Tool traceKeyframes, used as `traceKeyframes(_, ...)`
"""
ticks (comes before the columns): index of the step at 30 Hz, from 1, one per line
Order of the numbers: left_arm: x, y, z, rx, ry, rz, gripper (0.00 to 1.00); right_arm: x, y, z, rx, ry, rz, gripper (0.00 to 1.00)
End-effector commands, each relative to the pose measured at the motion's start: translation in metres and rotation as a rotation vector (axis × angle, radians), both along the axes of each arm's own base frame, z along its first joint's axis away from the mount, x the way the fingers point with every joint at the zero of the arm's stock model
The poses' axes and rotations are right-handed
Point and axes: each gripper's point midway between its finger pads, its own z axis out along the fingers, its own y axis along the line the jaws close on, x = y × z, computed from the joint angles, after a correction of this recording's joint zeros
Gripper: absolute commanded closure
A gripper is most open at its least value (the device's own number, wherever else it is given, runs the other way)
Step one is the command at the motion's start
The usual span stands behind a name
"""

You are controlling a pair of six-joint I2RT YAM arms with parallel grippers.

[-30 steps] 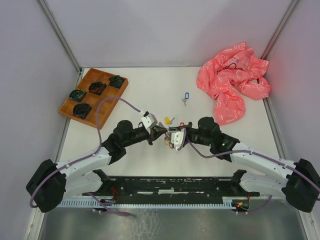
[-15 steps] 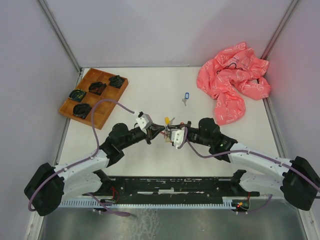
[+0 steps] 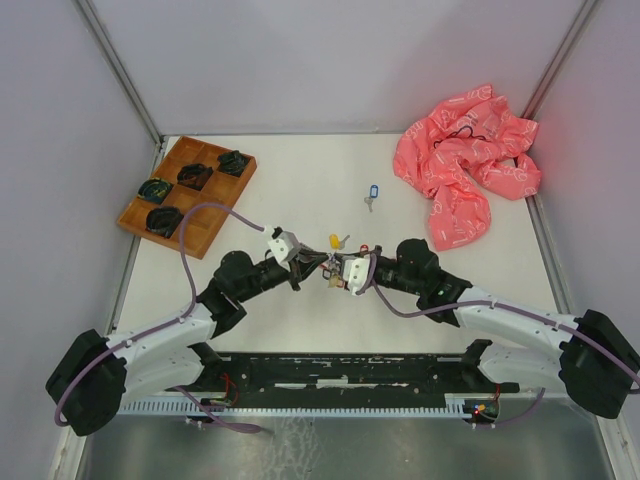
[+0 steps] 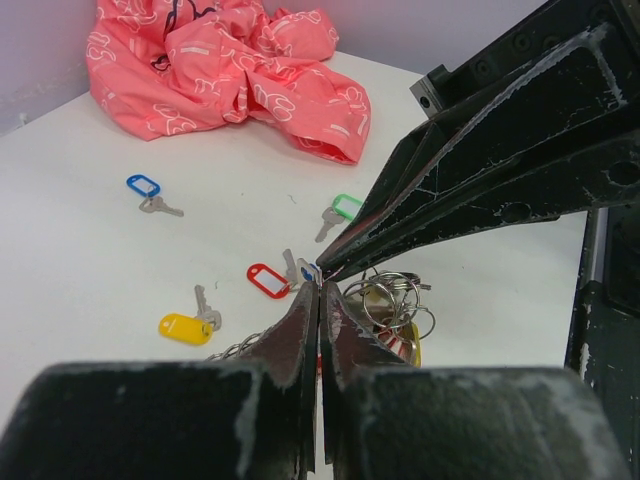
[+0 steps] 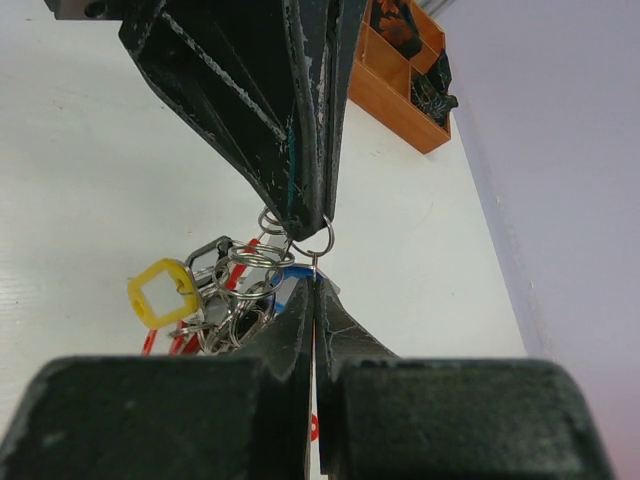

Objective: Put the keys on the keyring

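Observation:
The keyring [image 3: 338, 276] [image 4: 395, 302] [image 5: 232, 290], a cluster of silver rings with a red and black piece and a yellow tag [image 5: 160, 292], hangs between my two grippers well above the table. My left gripper [image 3: 322, 265] [image 4: 320, 286] is shut, its tips pinching rings of the cluster in the right wrist view. My right gripper [image 3: 336, 270] [image 5: 315, 281] is shut on a blue-tagged key [image 4: 308, 270], with its small ring [image 5: 313, 241] sticking up at the left tips. Loose keys lie on the table: blue [image 3: 372, 192] [image 4: 143, 186], green [image 4: 346, 206], red [image 4: 268, 280], yellow [image 3: 335, 240] [image 4: 185, 328].
A crumpled pink cloth [image 3: 465, 165] [image 4: 225, 60] lies at the back right. A wooden tray [image 3: 188, 190] [image 5: 400, 75] with dark coiled items stands at the back left. White walls close in the table on three sides.
The left gripper has risen a little, and the right gripper has stayed about where it was. Both grippers stay shut, tip to tip at the keyring.

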Motion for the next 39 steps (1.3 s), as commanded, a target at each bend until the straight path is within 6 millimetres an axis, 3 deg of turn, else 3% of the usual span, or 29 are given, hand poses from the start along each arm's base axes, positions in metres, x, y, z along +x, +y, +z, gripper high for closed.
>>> traceKeyframes(1, -0.001, -0.001, 0.047, -0.137, -0.099, 0.0, 0.97, -0.004, 0.004, 0.0, 0.016, 0.024, 0.028, 0.99)
traceKeyframes(8, -0.001, -0.008, 0.041, -0.179, -0.069, -0.026, 0.97, -0.011, 0.026, -0.001, 0.026, 0.023, 0.113, 0.99)
traceKeyframes(13, 0.0, -0.008, 0.026, -0.146, -0.045, -0.022, 0.97, 0.003, 0.018, 0.011, 0.014, -0.063, 0.042, 1.0)
traceKeyframes(19, 0.001, 0.001, 0.003, -0.089, -0.018, 0.023, 0.96, 0.005, 0.012, 0.026, -0.03, -0.109, 0.036, 0.99)
traceKeyframes(28, 0.0, 0.006, 0.002, -0.08, -0.032, 0.038, 0.97, -0.019, 0.016, -0.004, -0.103, 0.063, 0.133, 0.99)
traceKeyframes(30, 0.002, 0.007, 0.001, -0.072, -0.04, 0.046, 0.97, -0.022, 0.012, -0.011, -0.102, 0.097, 0.123, 0.91)
traceKeyframes(34, 0.005, 0.007, -0.01, -0.029, -0.035, 0.054, 0.97, -0.028, 0.005, -0.02, -0.098, 0.191, 0.085, 0.65)
traceKeyframes(39, 0.009, 0.011, -0.028, 0.009, -0.013, 0.088, 0.97, -0.025, -0.002, -0.022, -0.009, 0.343, -0.041, 0.4)
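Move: Both closed grippers meet at the ring coil of the keyring, their tips about 1 cm apart. The keyring's bundle of rings and tags hangs roughly 2 cm back and 3 cm below either tip. From the left hand, the yellow-tagged key lies on the table some 6 cm ahead, 3 cm right and 12 cm down; the red-tagged key lies about 6 cm ahead, 8 cm right and equally low. Keep the left fingers pinched on the keyring's coil and sink that hand about 3 cm. With the right fingers still shut on a ring, press in about 1 cm left and 2 cm down beside the left tips and ease up a little. Then open them about halfway, letting go while drawing back and down some 2 cm, fingers tipping lower. ##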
